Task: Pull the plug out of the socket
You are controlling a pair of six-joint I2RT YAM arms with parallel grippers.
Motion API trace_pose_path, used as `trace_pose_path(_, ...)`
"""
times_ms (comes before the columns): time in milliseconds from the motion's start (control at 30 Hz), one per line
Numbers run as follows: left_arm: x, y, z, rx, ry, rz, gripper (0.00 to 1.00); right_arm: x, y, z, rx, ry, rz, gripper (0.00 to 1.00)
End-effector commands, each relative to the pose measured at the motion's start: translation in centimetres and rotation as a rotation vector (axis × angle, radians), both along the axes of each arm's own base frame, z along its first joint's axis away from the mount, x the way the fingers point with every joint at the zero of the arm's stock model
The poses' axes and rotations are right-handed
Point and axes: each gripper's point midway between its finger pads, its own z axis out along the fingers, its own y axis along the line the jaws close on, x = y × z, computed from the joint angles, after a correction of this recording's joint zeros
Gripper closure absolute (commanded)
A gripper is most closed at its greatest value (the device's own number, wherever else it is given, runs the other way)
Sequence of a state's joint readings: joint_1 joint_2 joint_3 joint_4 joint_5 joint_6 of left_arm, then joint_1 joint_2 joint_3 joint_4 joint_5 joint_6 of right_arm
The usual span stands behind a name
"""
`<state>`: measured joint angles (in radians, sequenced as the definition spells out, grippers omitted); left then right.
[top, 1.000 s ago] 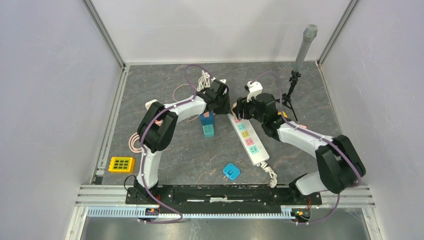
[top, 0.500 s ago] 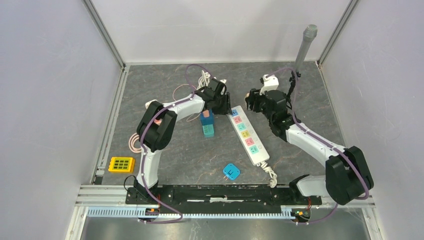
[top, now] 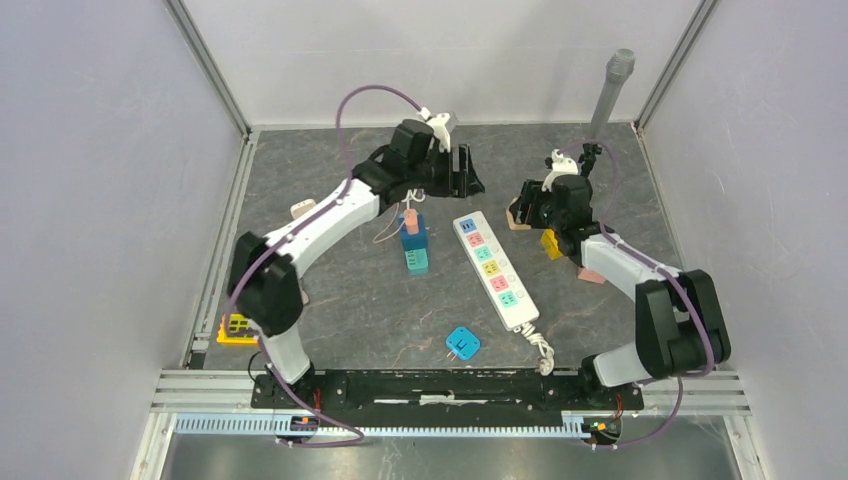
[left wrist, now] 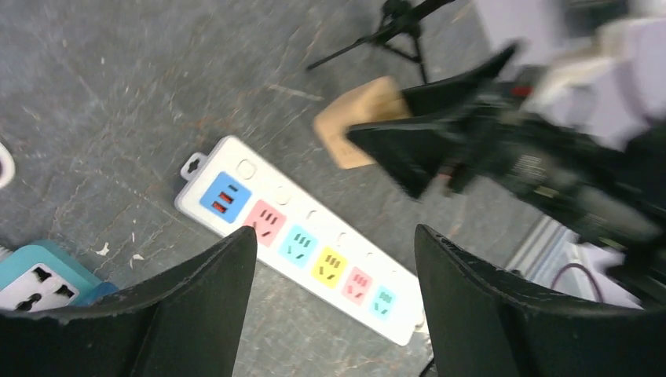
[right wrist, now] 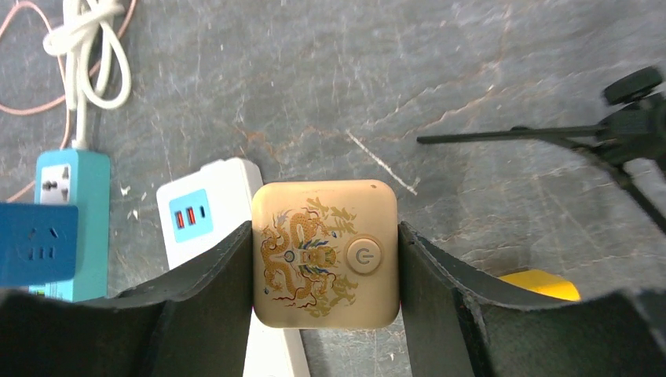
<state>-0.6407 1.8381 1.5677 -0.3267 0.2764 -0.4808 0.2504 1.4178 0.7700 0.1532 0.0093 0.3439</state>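
The white power strip lies on the floor with coloured sockets, all bare; it also shows in the left wrist view and the right wrist view. My right gripper is shut on the gold plug, a square block with a dragon print and a power button, held above the floor clear of the strip; the plug shows tan in the top view and in the left wrist view. My left gripper is open and empty, raised above the strip's far end.
A teal socket block with a blue adapter stands left of the strip. A blue plug lies near the front. A yellow pad is at the left. A tripod with a grey tube stands at the back right. White coiled cable lies behind.
My right gripper has lifted the gold plug off the strip's far socket and carried it right. My left gripper has let go of the strip, risen and swung back, open.
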Motion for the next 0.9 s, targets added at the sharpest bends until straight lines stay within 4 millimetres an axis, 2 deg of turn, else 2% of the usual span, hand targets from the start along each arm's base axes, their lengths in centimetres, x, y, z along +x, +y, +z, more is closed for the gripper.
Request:
trace_pose_path(0, -1.8, 1.6, 7.2, -0.058, -0.155, 0.009, 0.19, 0.9, 2.4, 0.4, 0.106, -0.006, 0.165, 0.81)
trace_pose_path(67, -2.6, 2.7, 7.9, -0.055, -0.172, 0.034, 0.17, 0.9, 2.5, -0.2, 0.117, 0.010, 0.178, 0.78)
trace_pose_path(133, -2.9, 4.4, 8.0, -0.029, -0.198, 0.090, 0.15, 1.0, 2.6, -0.9, 0.124, 0.024, 0.184, 0.77)
trace_pose_path(233, -3.1, 7.4, 7.6, 0.051, -0.243, 0.184, 0.11, 1.1, 2.8, -1.6, 0.135, 0.030, 0.197, 0.71)
trace_pose_path(333, -3.6, 10.4, 7.2, 0.124, -0.257, 0.278, 0.06, 1.3, 2.8, -2.3, 0.132, 0.044, 0.203, 0.61)
trace_pose_path(433, -4.6, 12.9, 6.6, 0.171, -0.251, 0.350, 0.04, 1.9, 2.0, -2.7, 0.105, 0.048, 0.159, 0.49)
trace_pose_path(500, -5.4, 14.4, 5.7, 0.203, -0.246, 0.382, 0.01, 2.1, 1.4, -2.8, 0.069, 0.054, 0.139, 0.37)
trace_pose_path(567, -6.2, 16.1, 4.8, 0.247, -0.234, 0.425, 0.00, 2.2, 0.9, -2.6, 0.040, 0.046, 0.127, 0.28)
trace_pose_path(667, -7.3, 18.5, 3.9, 0.295, -0.229, 0.491, 0.00, 2.2, 0.4, -1.9, 0.016, 0.025, 0.116, 0.19)
trace_pose_path(867, -9.2, 21.1, 4.1, 0.278, -0.248, 0.563, 0.00, 1.9, 0.3, 1.3, 0.022, -0.055, 0.122, 0.13)
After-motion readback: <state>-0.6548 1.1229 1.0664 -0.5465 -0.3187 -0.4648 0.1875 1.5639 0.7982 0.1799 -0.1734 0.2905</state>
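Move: The tan plug, already held in the right hand, is bound for bare table about 2 cm left and 7 cm below; the white power strip's middle lies roughly 12 cm back and 5 cm left of that hand, the yellow plug some 6 cm back and 8 cm right. From the empty left hand, the teal strip with its stacked plugs lies about 14 cm left, 3 cm back, 16 cm down; the white strip's middle is 9 cm back, 5 cm right. The tan plug is lowered some 5 cm by the right hand, drifting slightly left, to the table beyond and right of the white strip; then the fingers open and the hand starts to lift. Meanwhile the left hand rises sharply, sinks again while swinging about 19 cm left and 9 cm back over to the teal strip's left side, turning counter-clockwise and opening fully. ##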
